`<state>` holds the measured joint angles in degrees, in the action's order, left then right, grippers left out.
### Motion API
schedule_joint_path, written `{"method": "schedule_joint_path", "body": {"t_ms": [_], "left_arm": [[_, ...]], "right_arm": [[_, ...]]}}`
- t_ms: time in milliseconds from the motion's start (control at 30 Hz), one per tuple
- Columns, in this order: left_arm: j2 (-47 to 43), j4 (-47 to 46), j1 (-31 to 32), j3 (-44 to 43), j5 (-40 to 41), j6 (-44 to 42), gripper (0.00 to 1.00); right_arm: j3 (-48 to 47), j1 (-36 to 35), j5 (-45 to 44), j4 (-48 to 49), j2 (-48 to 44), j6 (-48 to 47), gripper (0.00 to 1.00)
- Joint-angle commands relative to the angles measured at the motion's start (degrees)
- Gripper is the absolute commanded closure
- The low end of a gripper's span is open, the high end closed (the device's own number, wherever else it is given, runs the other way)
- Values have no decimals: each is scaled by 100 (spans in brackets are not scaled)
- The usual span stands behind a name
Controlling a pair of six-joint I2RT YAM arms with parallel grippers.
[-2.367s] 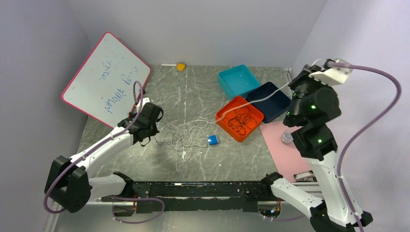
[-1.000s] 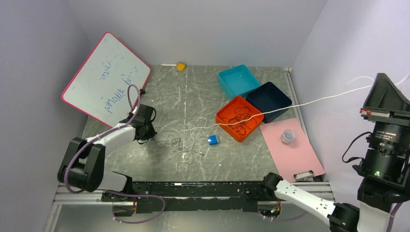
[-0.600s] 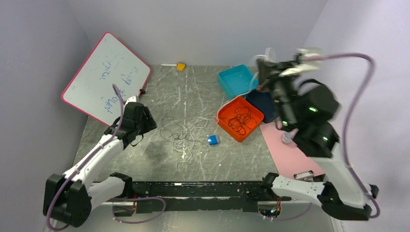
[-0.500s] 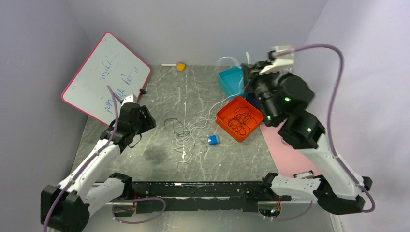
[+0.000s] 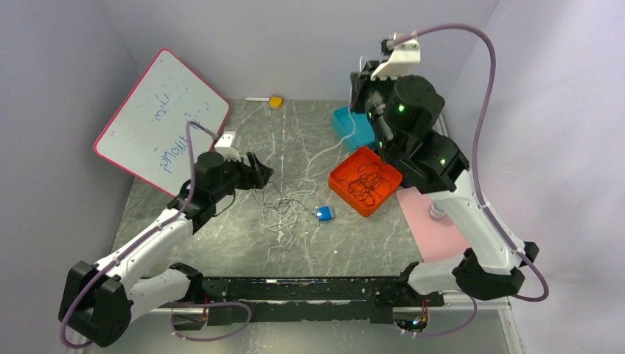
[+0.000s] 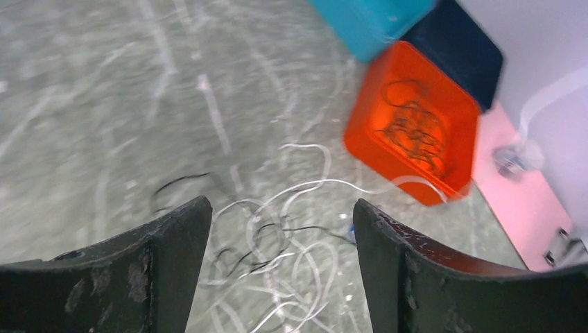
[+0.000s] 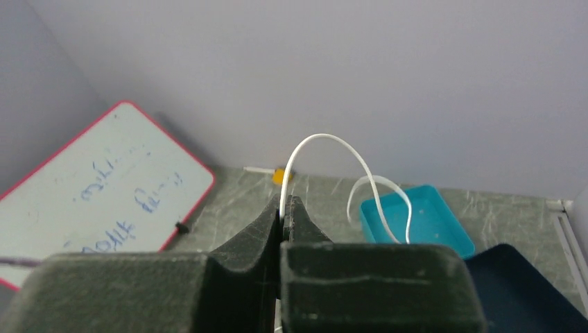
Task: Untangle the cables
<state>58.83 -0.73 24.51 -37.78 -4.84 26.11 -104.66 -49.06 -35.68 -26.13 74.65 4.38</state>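
The cables [image 5: 280,208] lie in a loose tangle of whitish and black wire on the grey table, left of centre. My left gripper [image 5: 262,171] hangs just left of and above them, open and holding nothing. In the left wrist view the tangle [image 6: 277,250] shows between its spread fingers [image 6: 173,243]. My right gripper [image 5: 360,80] is raised high at the back, over the teal bin. It is shut on a white cable [image 5: 352,131] that droops down to the tangle. In the right wrist view this white cable [image 7: 326,141] arcs out from the closed tips of my right gripper [image 7: 283,202].
An orange bin [image 5: 340,183] holding black wire coils stands right of the tangle, with a teal bin [image 5: 343,122] and a navy bin [image 6: 457,48] behind it. A small blue object [image 5: 324,214], a pink mat [image 5: 435,232], a leaning whiteboard [image 5: 162,118] and a yellow piece [image 5: 276,102] are around.
My left gripper has opened and moved right, over the tangle. My right arm swung in from the far right to the back, still shut on the white cable, which now hangs slack.
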Motion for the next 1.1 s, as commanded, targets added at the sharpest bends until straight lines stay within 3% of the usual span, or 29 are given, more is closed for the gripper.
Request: {"method": "schedule_joint_path", "body": {"t_ms": [0,167,233,500,700,867,967,1067], "left_arm": [[146,-2484,676,495,-240,-158,20],[523,-4255,1013,992,-592,-335,21],[730,-4673,1161,1092,-707,-782,22],[1912,-5063,1534,687,-754,-2403,24],[2960,-5406,1782,223,-1147,-2750,26],[3770,-5456,1961,-260,-921,-3010,28],[4143,-5348,1974,-529,-550,-3143,48],[4206,-5123,1973,-681,-295,-3204,82]], "right_arm": [[-975,175,102,81,518,-175,100],[-1926,277,251,276,1071,-453,100],[-2247,325,356,281,1266,-481,100],[-2665,379,671,559,1451,-441,100],[-2656,388,729,637,1408,-446,100],[-2572,388,723,566,1344,-438,100],[-2515,384,720,541,1270,-430,100],[-2400,384,693,542,1182,-457,100]]}}
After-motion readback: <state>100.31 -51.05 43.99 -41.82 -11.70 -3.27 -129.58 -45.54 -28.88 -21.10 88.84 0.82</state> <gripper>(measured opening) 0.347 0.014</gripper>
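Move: My open left hand is after the white cable strand where it leaves the tangle: about 18 cm to its right, 3 cm ahead and 14 cm lower. The tangle's middle lies some 8 cm right and 4 cm back, the blue block 21 cm right and 5 cm back, the orange box 32 cm right and 5 cm ahead. From my right hand, already pinching this cable high up, that strand is about 7 cm left, 3 cm ahead and 47 cm down. I sweep my left hand right over the tangle, about 18 cm, nearly level at first and then sinking some 7 cm to the white strand, swinging the fingers clockwise towards the right and levelling them; only at the end do they start shutting around it. Meanwhile my right hand keeps its pinch, rises about 10 cm, tipping up slightly, then holds there. ##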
